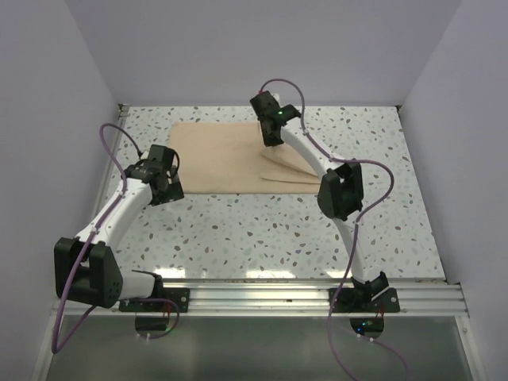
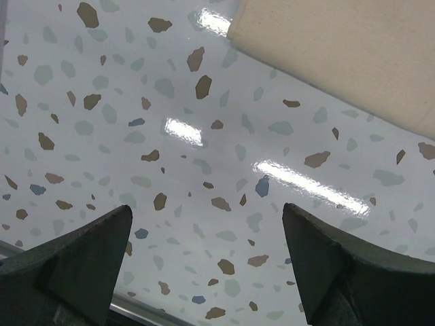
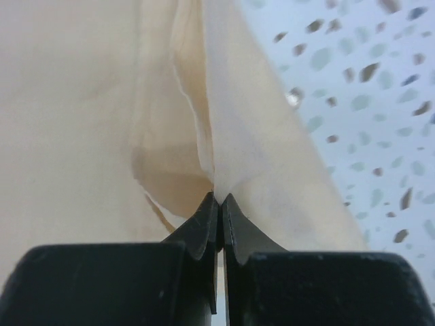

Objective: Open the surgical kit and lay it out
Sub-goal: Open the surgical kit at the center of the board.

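The tan cloth wrap (image 1: 218,157) lies on the speckled table at the back middle. My right gripper (image 1: 271,136) is shut on a fold of the cloth (image 3: 224,136) and lifts it into a tent at the wrap's right side. In the right wrist view the right gripper (image 3: 219,198) pinches the cloth at its tip. My left gripper (image 1: 164,188) is open and empty just off the wrap's near left corner. In the left wrist view the left gripper (image 2: 207,224) hangs over bare table, with the cloth's corner (image 2: 340,47) at the upper right. No steel tray or instruments are in view.
White walls close in the table (image 1: 278,230) on the left, back and right. An aluminium rail (image 1: 262,298) runs along the near edge with both arm bases on it. Purple cables loop off both arms.
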Motion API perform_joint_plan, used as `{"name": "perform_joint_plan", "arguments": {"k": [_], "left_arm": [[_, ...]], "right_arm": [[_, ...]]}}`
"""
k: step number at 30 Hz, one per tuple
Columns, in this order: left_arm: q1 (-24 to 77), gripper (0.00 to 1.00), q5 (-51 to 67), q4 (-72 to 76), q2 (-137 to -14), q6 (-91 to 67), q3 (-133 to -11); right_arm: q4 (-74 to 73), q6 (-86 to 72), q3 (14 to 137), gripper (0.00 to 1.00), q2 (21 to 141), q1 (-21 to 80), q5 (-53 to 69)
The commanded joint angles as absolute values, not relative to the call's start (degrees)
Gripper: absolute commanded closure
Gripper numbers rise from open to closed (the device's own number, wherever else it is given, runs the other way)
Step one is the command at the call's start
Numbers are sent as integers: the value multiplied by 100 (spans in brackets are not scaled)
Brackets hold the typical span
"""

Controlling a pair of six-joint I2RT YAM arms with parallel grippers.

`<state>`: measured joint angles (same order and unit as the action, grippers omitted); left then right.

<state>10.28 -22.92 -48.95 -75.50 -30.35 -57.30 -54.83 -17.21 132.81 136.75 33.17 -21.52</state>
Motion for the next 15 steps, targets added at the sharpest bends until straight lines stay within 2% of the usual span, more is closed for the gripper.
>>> {"name": "perform_joint_plan", "arguments": {"k": [1, 6, 7, 8, 9, 10, 15], "left_arm": [[1028, 4, -2408, -4957, -7638, -2988, -5976], [1028, 4, -2303, -5106, -7760, -2971, -6248], [1028, 4, -2277, -5133, -7778, -2971, -6284], [1028, 4, -2259, -5159, -7804, -2962, -6328], [1028, 5, -2233, -5229, -7857, -2953, -6415], [1028, 4, -2232, -5264, -7875, -2944, -6460], [1028, 4, -2267, -5353, -7901, -2909, -6600]], "right_arm": [[-5274, -1398, 13807, 100, 13509, 2559, -3251], [-4678, -1169, 14361, 100, 13869, 1812, -3795], [-4545, -1056, 14440, 95, 13913, 1750, -3814], [-4413, -1002, 14493, 85, 14044, 1679, -3832], [-4299, -993, 14685, 16, 14115, 1566, -3902], [-4254, -984, 14739, 2, 14194, 1512, -3902], [-4113, -984, 14705, 2, 14090, 1389, -4026]]}}
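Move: The right hand has the kit's cloth flap pinched already; the board spot it is taken to, by the kit's far right corner, lies about 12 cm ahead, 21 cm right and 7 cm lower. The kit's flat left part is some 19 cm to the left, level with the hand; the kit's near right corner is roughly 15 cm back and 16 cm right. From the left hand the spot is about 34 cm ahead and 58 cm right. Sweeping fast to the right by about 22 cm and forward about 12, the right hand drags the pinched flap away from the kit's flat left part to the far right corner, rising some 6 cm before it starts to sink. The wrist turns clockwise about 25 degrees, and the fingers, shut until then, spring wide open late in the sweep. The open left hand eases roughly 2 cm forward and up. ##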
